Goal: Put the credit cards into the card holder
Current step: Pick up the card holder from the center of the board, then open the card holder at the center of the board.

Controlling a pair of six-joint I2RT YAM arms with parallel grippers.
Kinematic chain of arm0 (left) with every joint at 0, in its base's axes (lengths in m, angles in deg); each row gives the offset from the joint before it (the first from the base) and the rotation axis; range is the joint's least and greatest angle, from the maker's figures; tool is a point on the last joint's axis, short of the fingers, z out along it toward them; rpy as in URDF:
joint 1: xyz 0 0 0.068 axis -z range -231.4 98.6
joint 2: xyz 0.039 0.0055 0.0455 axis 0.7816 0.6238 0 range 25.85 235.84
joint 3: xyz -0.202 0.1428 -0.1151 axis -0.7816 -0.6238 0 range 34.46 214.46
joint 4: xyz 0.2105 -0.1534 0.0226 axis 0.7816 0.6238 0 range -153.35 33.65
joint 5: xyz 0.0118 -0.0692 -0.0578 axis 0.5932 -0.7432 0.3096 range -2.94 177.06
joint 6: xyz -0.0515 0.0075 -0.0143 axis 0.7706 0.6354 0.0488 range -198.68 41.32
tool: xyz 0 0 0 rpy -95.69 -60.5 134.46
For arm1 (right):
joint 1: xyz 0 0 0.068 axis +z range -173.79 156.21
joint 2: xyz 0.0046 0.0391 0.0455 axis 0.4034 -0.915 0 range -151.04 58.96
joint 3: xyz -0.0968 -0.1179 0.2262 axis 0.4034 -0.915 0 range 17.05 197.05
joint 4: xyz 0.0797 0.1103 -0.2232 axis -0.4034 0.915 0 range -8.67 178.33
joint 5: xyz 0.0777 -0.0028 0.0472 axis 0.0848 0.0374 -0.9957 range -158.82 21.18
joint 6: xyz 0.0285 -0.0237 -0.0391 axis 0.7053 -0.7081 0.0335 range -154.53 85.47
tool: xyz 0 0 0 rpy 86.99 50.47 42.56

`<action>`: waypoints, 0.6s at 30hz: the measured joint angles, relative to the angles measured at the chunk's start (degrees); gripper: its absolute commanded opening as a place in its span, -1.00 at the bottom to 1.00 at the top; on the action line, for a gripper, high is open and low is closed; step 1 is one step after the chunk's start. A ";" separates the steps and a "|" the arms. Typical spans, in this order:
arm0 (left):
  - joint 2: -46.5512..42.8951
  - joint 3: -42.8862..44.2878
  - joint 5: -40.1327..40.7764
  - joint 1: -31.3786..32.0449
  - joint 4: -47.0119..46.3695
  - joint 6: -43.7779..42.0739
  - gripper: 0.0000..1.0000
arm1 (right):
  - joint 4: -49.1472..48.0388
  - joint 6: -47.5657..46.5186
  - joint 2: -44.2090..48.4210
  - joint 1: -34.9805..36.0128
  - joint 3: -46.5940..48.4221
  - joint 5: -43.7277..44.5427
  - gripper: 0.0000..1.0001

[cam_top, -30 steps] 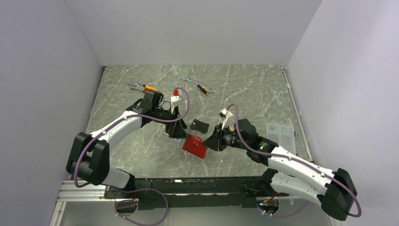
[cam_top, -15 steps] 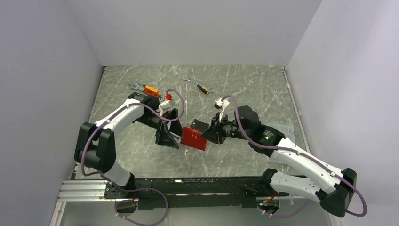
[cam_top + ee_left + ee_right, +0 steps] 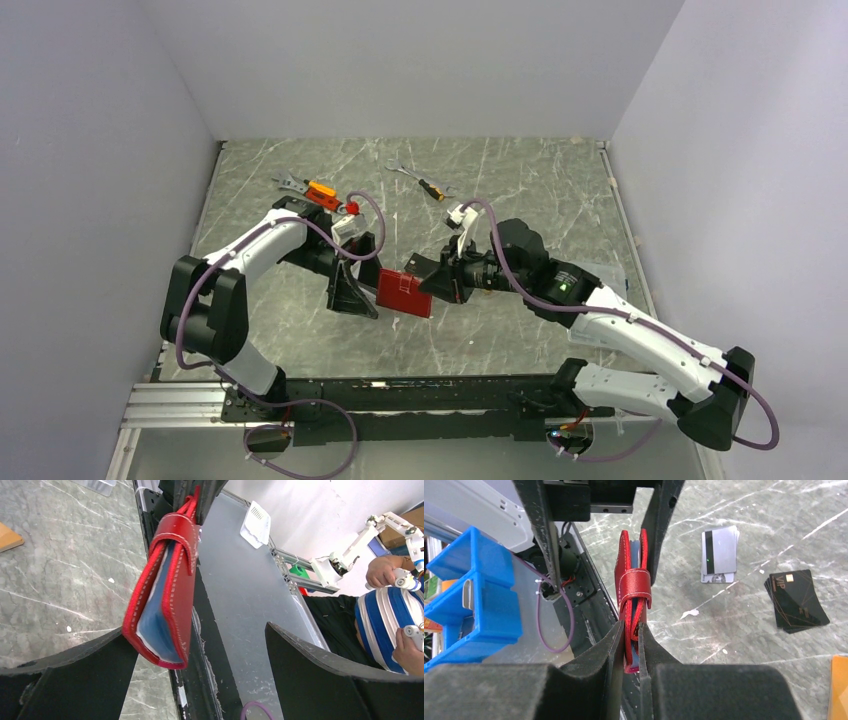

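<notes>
The red card holder (image 3: 404, 293) is folded shut, its snap tab wrapped over the edge, and pale blue pockets show at its end (image 3: 159, 630). My right gripper (image 3: 631, 630) is shut on one end of it and holds it on edge above the table. My left gripper (image 3: 195, 630) is open at the holder's other end, with the holder close beside one finger (image 3: 70, 675). On the table lie silver-grey credit cards (image 3: 719, 555) with a dark stripe, a black card (image 3: 796, 600) and an orange one (image 3: 838, 687). The top view shows only part of the black card (image 3: 418, 264).
Two metal wrenches (image 3: 307, 187) (image 3: 426, 184) lie at the back of the table. A clear plastic box (image 3: 600, 276) sits at the right, partly under my right arm. A blue bin (image 3: 474, 595) is off the table's near edge.
My right gripper has carried the card holder left and away from the near edge. My left arm has moved up, its open gripper now at the holder's left end.
</notes>
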 measured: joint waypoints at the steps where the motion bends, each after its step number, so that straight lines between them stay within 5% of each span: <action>1: 0.04 0.02 -0.02 -0.02 0.24 -0.04 0.99 | 0.02 -0.07 -0.15 0.31 0.39 0.02 -1.00; 6: 0.98 3.82 0.07 -0.11 0.87 1.86 0.99 | 0.22 -0.39 -0.55 1.60 1.90 1.16 -1.00; 12: 2.32 19.41 0.13 -1.31 -0.26 9.16 0.99 | 3.10 -1.64 0.00 1.77 4.59 5.03 -1.00; 14: 1.25 21.84 1.29 -1.97 -4.59 16.28 0.99 | 3.65 -2.03 0.17 1.77 5.31 6.10 -1.00; 18: -9.33 11.50 14.80 -2.54 -30.77 43.32 0.99 | 4.61 -2.51 1.46 1.77 6.03 7.78 -1.00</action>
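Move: The card holder, already gripped by the right hand, has its middle about 6 cm to that hand's left, 1 cm nearer the base and 2 cm below. It lies some 7 cm right of the left hand, nearly level. The silver cards lie about 9 cm ahead, 3 cm left and 20 cm below the left hand; the black cards 13 cm ahead, 11 cm right of it, on the table. Open left hand swings 7 cm forward-up from the card holder, then dips; the right raises it 4 cm. ##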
